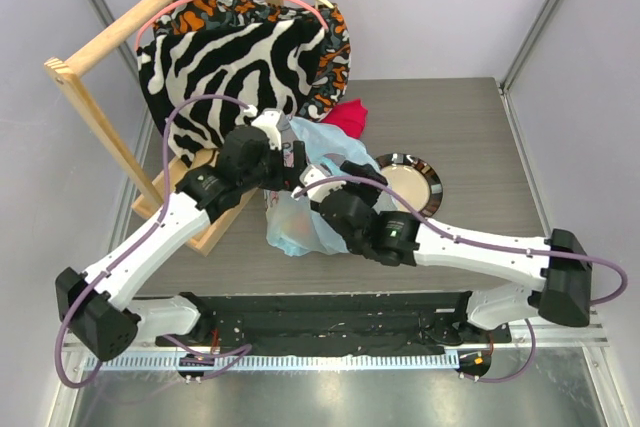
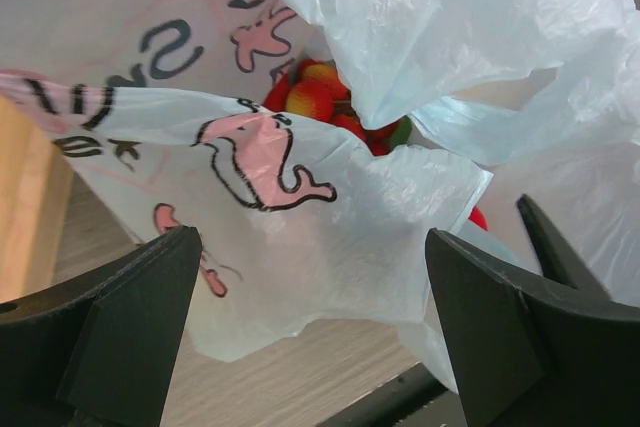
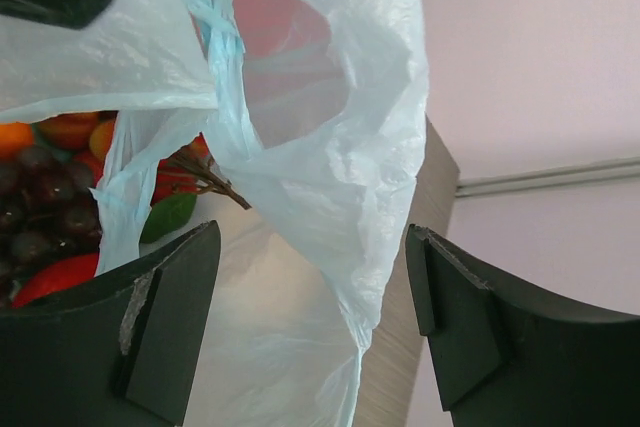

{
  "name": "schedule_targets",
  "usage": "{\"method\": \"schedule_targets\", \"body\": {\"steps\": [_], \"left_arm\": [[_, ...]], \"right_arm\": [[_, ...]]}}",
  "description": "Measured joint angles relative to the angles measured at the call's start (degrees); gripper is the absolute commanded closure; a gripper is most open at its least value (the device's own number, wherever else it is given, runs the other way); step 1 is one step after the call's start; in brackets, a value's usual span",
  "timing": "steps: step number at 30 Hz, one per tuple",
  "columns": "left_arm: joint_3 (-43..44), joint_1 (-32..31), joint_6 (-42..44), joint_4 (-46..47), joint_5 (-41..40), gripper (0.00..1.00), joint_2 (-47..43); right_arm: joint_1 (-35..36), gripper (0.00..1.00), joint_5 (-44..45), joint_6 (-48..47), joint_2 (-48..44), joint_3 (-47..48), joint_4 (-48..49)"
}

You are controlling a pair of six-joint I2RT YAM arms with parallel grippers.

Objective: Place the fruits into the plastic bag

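Note:
The light-blue plastic bag point(image 1: 300, 217) lies in the middle of the table between both arms. It fills the left wrist view point(image 2: 330, 217) and the right wrist view point(image 3: 330, 177). Inside its mouth I see the bunch of little red-yellow balls point(image 2: 312, 99), and in the right wrist view dark purple grapes point(image 3: 40, 212), an orange fruit point(image 3: 20, 137) and a red fruit point(image 3: 55, 277). My left gripper point(image 2: 312, 332) is open just over the bag's near fold. My right gripper point(image 3: 312, 322) is open with a bag edge hanging between its fingers, not clamped.
A dark round plate point(image 1: 410, 182) sits right of the bag. A red cloth point(image 1: 345, 117) lies behind it. Zebra-striped fabric point(image 1: 245, 62) hangs on a wooden rack point(image 1: 110, 37) at back left, its base point(image 1: 205, 227) beside the left arm.

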Motion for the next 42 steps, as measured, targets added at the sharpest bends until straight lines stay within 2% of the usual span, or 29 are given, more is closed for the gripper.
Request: {"method": "schedule_targets", "body": {"steps": [3, 6, 7, 9, 10, 11, 12, 14, 15, 16, 18, 19, 20, 23, 28, 34, 39, 42], "left_arm": [[-0.1, 0.0, -1.7, 0.5, 1.1, 0.02, 2.2], [-0.8, 0.0, -2.9, 1.2, 1.7, 0.14, 3.8], [-0.9, 0.0, -3.0, 1.2, 1.6, 0.22, 4.2], [-0.9, 0.0, -3.3, 1.4, 1.7, 0.3, 5.2], [-0.9, 0.1, -3.5, 1.6, 1.8, 0.4, 5.7], [-0.9, 0.2, -3.8, 1.9, 1.8, 0.45, 6.1], [-1.0, 0.3, -4.0, 2.3, 1.8, 0.57, 6.4], [-1.0, 0.5, -3.8, 3.2, 1.7, 0.7, 7.2], [-1.0, 0.7, -4.1, 3.2, 1.8, 0.82, 7.3], [-1.0, 1.2, -3.9, 3.1, 2.0, 0.88, 7.3], [-1.1, 1.8, -4.0, 3.2, 2.4, 1.0, 7.2], [-1.1, 2.1, -4.1, 3.3, 2.8, 1.0, 7.1], [-1.1, 2.6, -4.0, 3.4, 3.3, 1.0, 7.0], [-1.2, 4.6, -3.9, 4.3, 6.3, 1.0, 6.3], [-1.1, 10.4, -5.1, 7.6, 13.6, 1.0, 3.0], [-0.4, 22.1, -13.2, 16.1, 26.5, 1.0, -0.1], [-1.5, 29.2, -22.4, 25.8, 36.6, 1.0, -0.6], [-2.3, 30.4, -23.6, 26.5, 39.8, 1.0, -0.7]], "right_arm": [[0.3, 0.18, 2.9, -2.3, 2.6, -1.3, 1.9], [0.4, 0.18, 4.8, -4.8, 4.8, -3.5, 4.4], [0.3, 0.18, 5.4, -5.8, 5.3, -4.4, 5.9], [0.1, 0.21, 7.0, -7.6, 6.5, -5.2, 8.3], [-0.2, 0.28, 7.6, -8.5, 7.1, -5.3, 9.7], [-0.7, 0.33, 7.9, -9.3, 7.8, -5.3, 11.2], [-1.4, 0.38, 8.0, -10.3, 8.4, -5.3, 13.0], [-2.5, 0.59, 8.2, -11.7, 9.2, -5.4, 16.3], [-3.1, 0.67, 8.6, -12.6, 9.4, -5.4, 17.4], [-4.0, 0.8, 9.0, -13.3, 9.6, -5.4, 18.6], [-5.9, 0.89, 9.7, -14.4, 9.6, -5.4, 20.4], [-7.0, 0.97, 10.0, -14.8, 9.6, -5.2, 21.4], [-7.7, 0.99, 10.2, -15.2, 9.6, -5.0, 21.8], [-9.4, 0.99, 9.6, -14.6, 9.2, -2.9, 21.3], [-9.5, 0.99, 3.3, -8.0, 3.2, 5.8, 13.4], [-9.6, 0.99, -5.6, 3.8, -9.4, 17.1, 5.7], [-9.6, 0.99, -9.9, 10.1, -16.0, 19.4, 4.2], [-10.1, 0.99, -10.8, 12.3, -16.6, 19.0, 3.7]]}}
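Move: The left rim of the plastic bag sits almost between the open left fingers, about 2 cm ahead, 1 cm right and 4 cm down. The bag's right rim is some 5 cm ahead of the right hand, 4 cm to its right and 2 cm lower. The fruits lie in the bag about 4 cm ahead of the left hand, 7 cm right and 10 cm down. The plate is about level with the right hand, 8 cm to its right and 17 cm below. Sink both open grippers about 4 cm to the bag's rims, sliding the right one forward and a little right, and shut each on the plastic. Keep both pinched and lift: the left up some 15 cm while drifting left and forward, the right up roughly 24 cm and back a little, each wrist rolling about 40 degrees, in opposite senses. ##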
